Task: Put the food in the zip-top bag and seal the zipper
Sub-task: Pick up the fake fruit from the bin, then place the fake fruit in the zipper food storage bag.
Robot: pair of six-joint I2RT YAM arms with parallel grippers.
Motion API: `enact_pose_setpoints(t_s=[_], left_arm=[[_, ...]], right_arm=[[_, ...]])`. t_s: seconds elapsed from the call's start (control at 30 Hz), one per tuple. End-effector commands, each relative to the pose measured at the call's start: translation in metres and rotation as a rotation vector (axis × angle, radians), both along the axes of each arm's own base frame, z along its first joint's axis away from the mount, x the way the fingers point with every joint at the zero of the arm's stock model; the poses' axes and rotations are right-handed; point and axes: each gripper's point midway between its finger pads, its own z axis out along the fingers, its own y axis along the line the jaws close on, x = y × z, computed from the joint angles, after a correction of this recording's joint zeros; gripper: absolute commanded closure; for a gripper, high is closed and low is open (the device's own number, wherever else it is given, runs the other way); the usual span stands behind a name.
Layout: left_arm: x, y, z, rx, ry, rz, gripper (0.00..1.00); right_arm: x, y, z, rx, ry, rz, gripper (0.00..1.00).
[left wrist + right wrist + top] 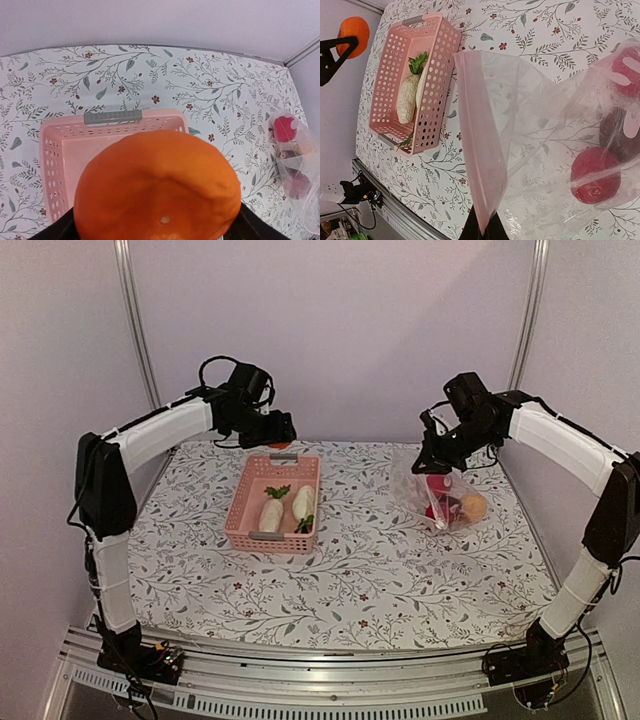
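My left gripper (276, 430) hovers over the far end of the pink basket (243, 502), shut on a round orange toy fruit (157, 185) that fills the left wrist view. Two white radishes (271, 513) with green leaves lie in the basket. At the right, the clear zip-top bag (450, 502) rests on the table with red (595, 181), dark purple (615, 129) and orange (473, 506) pieces inside. My right gripper (484, 229) is shut on the bag's mouth edge, holding the pink-tinted zipper (475, 150) strip up so the mouth gapes.
A floral cloth (360, 580) covers the table. The basket has a grey handle (113, 117) at its far end. A wall (350, 330) rises just behind the table, and metal rails (330, 665) run along the near edge.
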Motion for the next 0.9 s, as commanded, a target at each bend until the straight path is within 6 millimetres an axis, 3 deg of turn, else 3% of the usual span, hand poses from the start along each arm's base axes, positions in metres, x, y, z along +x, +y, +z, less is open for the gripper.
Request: enact_pose_setpoints(t_s=[0.0,0.1,0.3,0.43,0.6,0.87], left_arm=[[-0.041,-0.021,0.028,-0.109,-0.008,-0.154,0.26],[-0.069,-0.048,0.045,-0.225,-0.044,-0.319,0.27],[-0.117,-0.096,0.066,-0.284,-0.077,-0.573,0.29],[-0.138,-0.114,0.073,-0.321,-0.064,-0.648,0.3],[-0.162,-0.132,0.096,-0.365,-0.097,-0.74,0.32],[-0.173,-0.151,0.065,-0.363,-0.046,-0.765,0.34]], right_arm=[[-0.001,0.015,0.016,0.045,-0.035,0.02,1.0],[-0.003,0.03,0.017,0.058,-0.03,0.045,1.0],[-0.007,0.071,0.028,0.078,-0.033,0.122,1.0],[-0.002,0.089,0.035,0.095,-0.04,0.147,1.0],[0.0,0.097,0.036,0.111,-0.03,0.157,1.0],[0.0,0.097,0.047,0.126,-0.042,0.149,1.0]])
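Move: The left hand holds the orange fruit; the bag mouth it is going to lies about 26 cm to its right and 12 cm back, about level in height. The bin's middle is 4 cm back, 3 cm left and some 16 cm below. For the right hand, pinching the bag's edge, the orange fruit is about 30 cm left and 13 cm ahead, 2 cm lower; the fruit already bagged sits roughly 9 cm ahead, 3 cm right and 18 cm below. Back and to the right, rising a little, the left hand carries the held orange fruit from over the bin towards the bag mouth, about 20 cm in all, drawing back first and then swinging right while turning some 40 degrees clockwise. The right hand keeps its pinch on the bag's edge and brings it about 9 cm left and slightly up to meet the fruit. ##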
